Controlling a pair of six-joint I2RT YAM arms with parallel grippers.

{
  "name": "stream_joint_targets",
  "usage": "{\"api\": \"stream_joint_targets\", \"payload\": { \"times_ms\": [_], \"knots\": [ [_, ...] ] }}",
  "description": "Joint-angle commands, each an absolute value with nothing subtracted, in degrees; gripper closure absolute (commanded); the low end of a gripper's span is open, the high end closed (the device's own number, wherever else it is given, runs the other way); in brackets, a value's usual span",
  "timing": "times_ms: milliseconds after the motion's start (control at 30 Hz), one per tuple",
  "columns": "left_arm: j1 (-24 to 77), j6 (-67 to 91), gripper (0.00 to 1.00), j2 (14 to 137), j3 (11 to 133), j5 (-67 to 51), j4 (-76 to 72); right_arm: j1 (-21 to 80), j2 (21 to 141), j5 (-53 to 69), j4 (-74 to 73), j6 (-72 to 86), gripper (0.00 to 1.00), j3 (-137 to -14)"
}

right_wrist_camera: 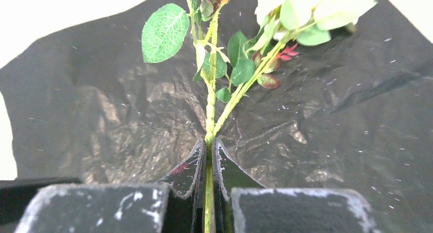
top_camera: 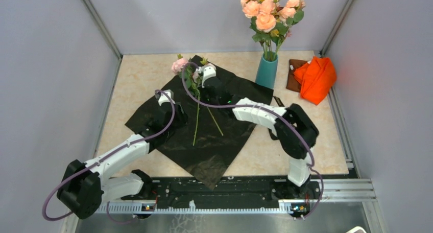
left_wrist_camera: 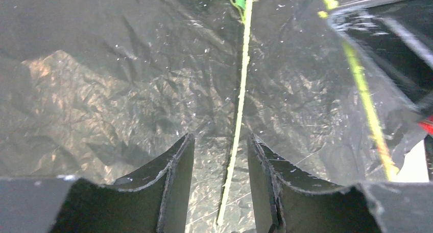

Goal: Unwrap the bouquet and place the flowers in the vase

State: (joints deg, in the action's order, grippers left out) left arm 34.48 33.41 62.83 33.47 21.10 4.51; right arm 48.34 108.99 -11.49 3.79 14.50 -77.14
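Observation:
The glossy black wrapping sheet lies spread flat on the table. On it lie the flowers, a pink rose and small buds with thin green stems running toward me. My right gripper is shut on one green stem just below its leaves, and it sits at the flower heads in the top view. My left gripper is open over the sheet, with the loose end of another stem lying between its fingers, untouched. The teal vase stands at the back right.
Tall peach-orange roses fill the vase. An orange cloth on a brown pad lies right of it, by the wall. Grey walls close in the beige tabletop on three sides.

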Motion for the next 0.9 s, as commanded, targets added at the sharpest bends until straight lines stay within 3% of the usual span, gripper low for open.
{"api": "stream_joint_targets", "payload": {
  "times_ms": [0, 300, 567, 867],
  "knots": [
    [33.33, 34.84, 0.51, 63.18, 33.94, 17.94, -3.47, 49.08, 97.43, -11.82, 9.73, 13.71, 1.00, -72.42],
    [28.93, 50.12, 0.49, 57.15, 28.02, 3.88, -29.74, 51.55, 86.38, -13.88, 10.35, 13.12, 1.00, -63.01],
    [28.26, 57.98, 0.49, 62.98, 28.23, -7.17, -46.33, 53.75, 83.67, -15.01, 10.98, 13.54, 1.00, -60.14],
    [28.28, 61.91, 0.52, 63.12, 25.63, -8.14, -50.50, 55.06, 83.01, -16.84, 11.09, 12.15, 1.00, -60.64]
  ]
}}
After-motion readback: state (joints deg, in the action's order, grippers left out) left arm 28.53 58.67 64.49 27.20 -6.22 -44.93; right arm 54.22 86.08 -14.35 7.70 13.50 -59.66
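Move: The stem of the flower held in the right gripper crosses about 9 cm ahead of the left hand and 9 cm to its right, perhaps 2 cm higher. That flower's pink bloom is roughly 17 cm straight ahead of the left hand; the flower lying on the black wrap has its middle about 3 cm ahead, 6 cm right and 9 cm below. From the right hand, the vase stands some 10 cm ahead and 26 cm to its right, about level. Raise the left gripper about 15 cm and carry it some 8 cm right, towards the held stem just above the right fingers, rolling it roughly 50 degrees left side down as its tips lift and swing right; keep it half open. Meanwhile keep the right fingers shut on the stem, lift first, then draw it back about 8 cm and slightly right, towards the left gripper. ##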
